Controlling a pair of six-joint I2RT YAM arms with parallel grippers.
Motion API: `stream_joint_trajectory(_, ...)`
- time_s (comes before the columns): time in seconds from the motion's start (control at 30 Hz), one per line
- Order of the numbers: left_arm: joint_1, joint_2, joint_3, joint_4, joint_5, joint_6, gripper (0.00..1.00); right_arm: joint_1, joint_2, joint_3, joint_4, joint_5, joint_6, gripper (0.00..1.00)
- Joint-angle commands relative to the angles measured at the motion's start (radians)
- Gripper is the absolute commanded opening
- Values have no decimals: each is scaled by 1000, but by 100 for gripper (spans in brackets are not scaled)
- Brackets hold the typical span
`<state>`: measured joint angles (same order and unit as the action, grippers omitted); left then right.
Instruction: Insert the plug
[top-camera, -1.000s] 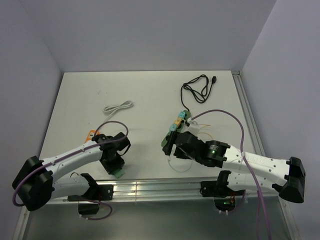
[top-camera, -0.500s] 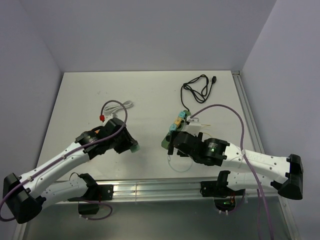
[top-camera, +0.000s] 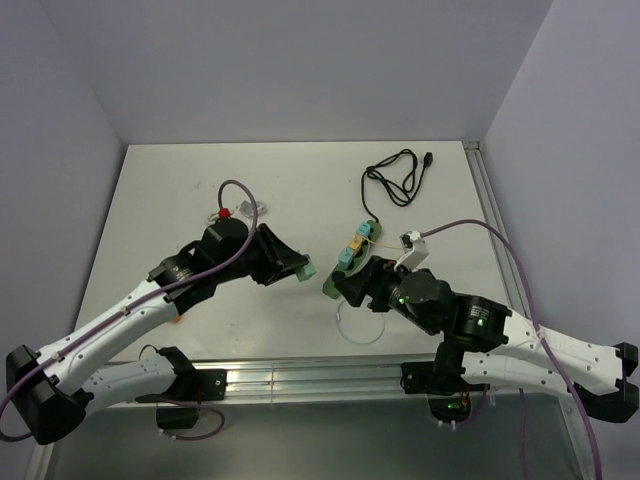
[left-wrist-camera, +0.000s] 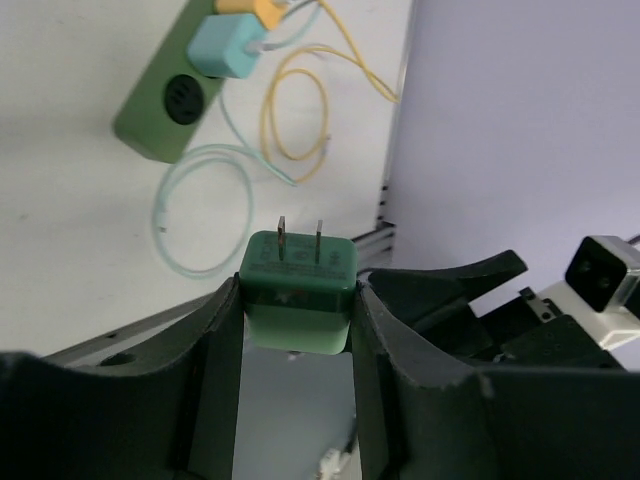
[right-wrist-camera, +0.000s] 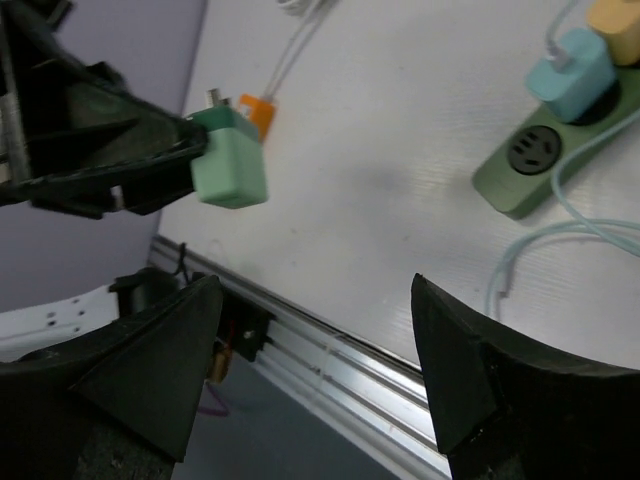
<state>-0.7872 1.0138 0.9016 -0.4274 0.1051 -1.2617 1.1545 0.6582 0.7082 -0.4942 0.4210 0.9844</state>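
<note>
My left gripper (top-camera: 296, 268) is shut on a green two-prong plug (left-wrist-camera: 298, 288), held above the table with its prongs toward the power strip. The dark green power strip (left-wrist-camera: 165, 108) lies ahead and to the left in the left wrist view, apart from the plug. Its empty socket (left-wrist-camera: 183, 97) is at the near end, beside a light blue charger (left-wrist-camera: 228, 50) and a yellow one (left-wrist-camera: 256, 9). My right gripper (top-camera: 345, 288) is open and empty, over the strip's near end. In the right wrist view the plug (right-wrist-camera: 230, 162) is upper left and the strip (right-wrist-camera: 540, 165) at the right.
A teal cable loop (left-wrist-camera: 200, 215) and a yellow loop (left-wrist-camera: 300, 110) lie by the strip. A black cable (top-camera: 395, 180) is coiled at the back right. A white cable (top-camera: 248, 208) lies behind my left arm. An aluminium rail (top-camera: 300, 378) runs along the front edge.
My left gripper has carried the green plug from the front edge up and right, close to the power strip. My right arm has shifted right and turned toward the strip's near end.
</note>
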Motion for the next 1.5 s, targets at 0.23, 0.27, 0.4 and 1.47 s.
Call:
stream_joint_trajectory(0.23,-1,-49,-55,211,62,-329,0,92,139,97,244,33,-144,80)
stream_joint_trajectory(0.27,0,-47,-52,204,64,-341,0,106,161,106,249,68,-151,79)
stream_joint_trajectory(0.4,-1,-37,-23,148,74,-409,0,169,190,109,287,200,-190,75)
stream_joint_trajectory(1.47,-6,-46,-46,141,208,-498,0,244,297,116,335,429,-311,48)
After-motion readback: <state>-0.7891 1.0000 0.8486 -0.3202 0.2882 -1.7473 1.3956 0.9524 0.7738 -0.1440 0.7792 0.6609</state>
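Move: The green plug, held in the left fingers, lies roughly 5 cm ahead of the right hand and 9 cm to its left, about level. From the left hand the right gripper is some 10 cm to the right and 5 cm back, near the same height. Below the right hand, the strip's free socket is about 12 cm ahead, 2 cm left and 19 cm down. The blue plug beside the socket is 17 cm ahead of that hand, neither left nor right. Bring the open right gripper left about 6 cm and up to the held green plug, easing slightly forward and down at the end, while rolling it some 20 degrees and narrowing the fingers to about half open around the plug. Keep the plug gripped in the left hand, shift it a few centimetres up, right and back, and roll that wrist nearly 30 degrees to present it. ##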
